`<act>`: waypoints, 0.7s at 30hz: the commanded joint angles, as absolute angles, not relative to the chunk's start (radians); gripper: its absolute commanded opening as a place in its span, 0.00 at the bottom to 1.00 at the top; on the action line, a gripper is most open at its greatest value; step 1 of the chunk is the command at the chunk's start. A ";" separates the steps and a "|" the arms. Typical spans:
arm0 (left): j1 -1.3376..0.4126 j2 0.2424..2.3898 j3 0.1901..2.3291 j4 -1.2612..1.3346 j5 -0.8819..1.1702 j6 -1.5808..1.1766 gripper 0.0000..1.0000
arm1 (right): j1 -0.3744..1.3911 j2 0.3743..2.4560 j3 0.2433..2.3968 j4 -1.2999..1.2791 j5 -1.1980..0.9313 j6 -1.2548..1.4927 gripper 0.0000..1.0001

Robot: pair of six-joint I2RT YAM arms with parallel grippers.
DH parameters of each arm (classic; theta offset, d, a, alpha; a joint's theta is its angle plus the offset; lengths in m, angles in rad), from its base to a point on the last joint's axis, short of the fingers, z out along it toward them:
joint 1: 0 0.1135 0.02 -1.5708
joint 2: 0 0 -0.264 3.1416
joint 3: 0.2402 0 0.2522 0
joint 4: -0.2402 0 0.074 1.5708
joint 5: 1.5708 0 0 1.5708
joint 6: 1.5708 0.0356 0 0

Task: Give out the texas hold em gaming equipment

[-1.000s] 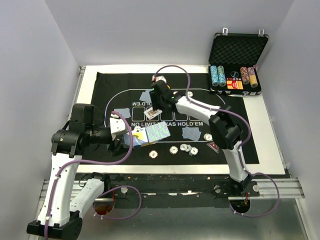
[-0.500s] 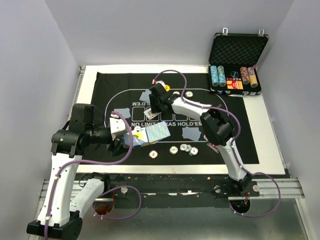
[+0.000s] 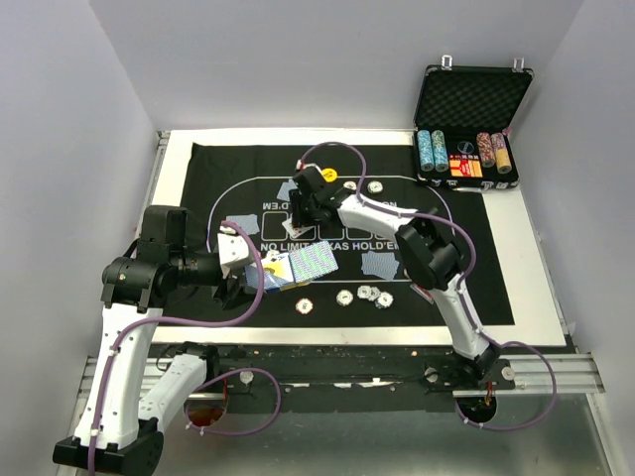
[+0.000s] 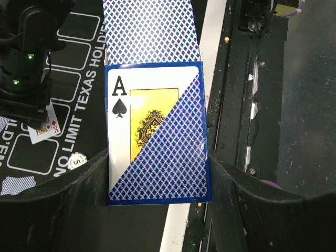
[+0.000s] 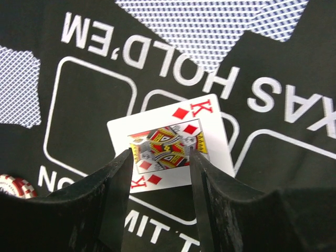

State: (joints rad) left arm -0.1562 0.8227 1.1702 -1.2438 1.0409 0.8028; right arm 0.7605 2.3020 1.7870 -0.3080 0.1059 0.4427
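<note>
My left gripper is shut on a blue card deck showing an ace of spades, with a blue-backed card fanned out past it; seen from above, this deck hangs over the mat's near left part. My right gripper is open, its fingers apart just above a face-up king of diamonds lying flat on the black felt mat. From above, that gripper is over the mat's centre-left. Several striped poker chips lie in a row near the mat's front edge.
Face-down blue cards lie right of centre, with more at the mat's back. A yellow button and a white one sit at the back. The open black case with chip stacks stands at the back right.
My right gripper has moved left and toward the near side, coming down over the king of diamonds, its jaws narrowing slightly. The left arm and its deck have not moved.
</note>
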 commanded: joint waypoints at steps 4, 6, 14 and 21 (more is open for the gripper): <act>-0.153 0.811 1.187 -1.230 1.092 0.815 0.20 | 0.738 2.192 1.806 -0.333 0.032 0.454 0.56; -0.153 0.810 1.186 -1.230 1.094 0.813 0.20 | 0.701 2.131 1.783 -0.336 0.006 0.471 0.56; -0.153 0.805 1.178 -1.224 1.095 0.813 0.20 | 0.522 1.809 1.571 -0.345 -0.239 0.593 0.75; -0.153 0.799 1.163 -1.213 1.095 0.807 0.20 | 0.465 1.517 1.350 -0.331 -0.492 0.666 0.98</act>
State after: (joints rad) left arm -0.1562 0.8162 1.1702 -1.2419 1.0409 0.8024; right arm 0.4473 1.6260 1.4555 -0.3283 -0.2703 0.5995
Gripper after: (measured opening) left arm 0.712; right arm 0.929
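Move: The right fingertips are down at the face-up king of diamonds, its middle about 1 cm ahead of and 1 cm below the hand. A face-down pair lies some 11 cm beyond the king, another face-down pair about 16 cm to its left and level with it, and the yellow disc roughly 16 cm beyond and 9 cm right of it. From the left hand, the king is around 30 cm ahead, 11 cm right and 26 cm down. The right fingertips come free of the king of diamonds and, after a brief low linger, the hand climbs quickly away by some 22 cm while swinging about 13 cm to the right. As it rises the wrist rolls nearly 30 degrees, its left side lifting, and the half-open fingers spread almost fully. ##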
